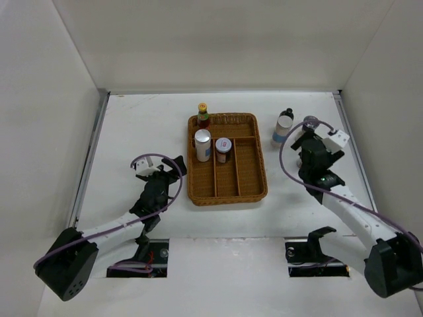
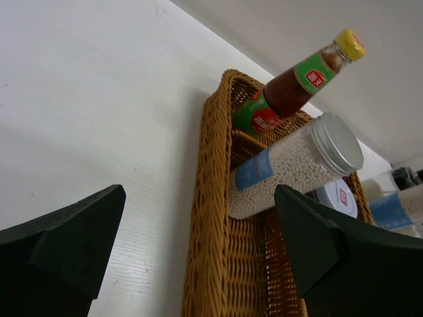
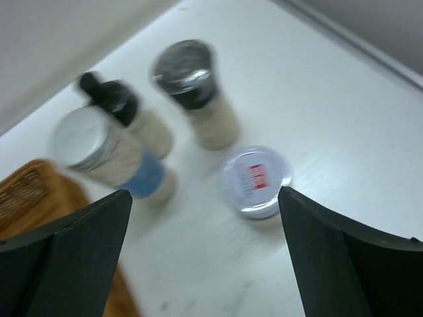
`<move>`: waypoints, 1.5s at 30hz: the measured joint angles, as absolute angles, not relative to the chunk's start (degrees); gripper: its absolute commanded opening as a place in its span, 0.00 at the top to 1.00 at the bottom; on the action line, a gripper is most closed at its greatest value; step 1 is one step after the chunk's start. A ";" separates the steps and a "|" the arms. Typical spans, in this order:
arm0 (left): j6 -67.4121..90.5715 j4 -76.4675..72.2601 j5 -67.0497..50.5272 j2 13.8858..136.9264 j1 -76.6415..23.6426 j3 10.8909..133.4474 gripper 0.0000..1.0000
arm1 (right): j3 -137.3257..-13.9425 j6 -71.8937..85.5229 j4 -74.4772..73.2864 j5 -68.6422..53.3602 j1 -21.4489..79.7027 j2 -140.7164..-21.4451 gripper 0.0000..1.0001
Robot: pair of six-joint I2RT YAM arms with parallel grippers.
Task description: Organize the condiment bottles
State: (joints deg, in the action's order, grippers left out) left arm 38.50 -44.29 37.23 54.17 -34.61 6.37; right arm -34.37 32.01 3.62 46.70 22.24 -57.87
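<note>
In the wicker tray (image 1: 228, 188) stand the red sauce bottle with yellow cap (image 1: 203, 115), a white silver-lidded cylinder (image 1: 202, 145) and a short red-labelled jar (image 1: 223, 150). All three show in the left wrist view: sauce bottle (image 2: 297, 82), cylinder (image 2: 297, 165), jar (image 2: 337, 197). Right of the tray stand another white cylinder (image 3: 99, 148), the dark black-capped bottle (image 3: 115, 99), the beige shaker (image 3: 198, 92) and a second short jar (image 3: 256, 181). My left gripper (image 1: 176, 166) is open and empty beside the tray's left rim (image 2: 211, 198). My right gripper (image 1: 305, 140) is open and empty above the second jar.
White walls close the table in on the left, back and right. A raised rail runs along the table's left and right edges. The tray has long divided compartments; its right-hand ones hold nothing.
</note>
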 measured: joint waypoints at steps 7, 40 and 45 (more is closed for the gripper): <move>38.92 -44.84 36.77 56.69 -36.47 6.37 0.00 | -37.30 32.56 -1.87 39.75 7.44 -64.03 0.00; 39.03 -45.67 36.80 55.90 -35.09 6.37 0.00 | -38.30 29.39 -2.52 31.73 37.23 -55.40 0.53; 39.00 -45.65 36.82 55.90 -34.09 6.37 0.00 | -42.33 29.36 -1.63 31.68 47.81 -63.66 0.53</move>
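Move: The white-lidded jar still on the table lies about 6 cm to the right of your right gripper, 3 cm ahead and some 11 cm below. The black-capped shaker stands roughly 10 cm beyond that jar, and the blue-labelled bottle is about 13 cm ahead of the gripper and 5 cm left. The basket's empty right compartment is some 18 cm left, about level with the gripper. From the left gripper the jar is roughly 59 cm right and 5 cm ahead. Bring the open right gripper right and down about 10 cm, easing forward and tipping the fingers some 20 degrees lower, then close them around the white-lidded jar. Lift it about 10 cm and swing it roughly 25 cm left and 7 cm back over the basket, turning the wrist counter-clockwise and levelling it partway, grip kept. ##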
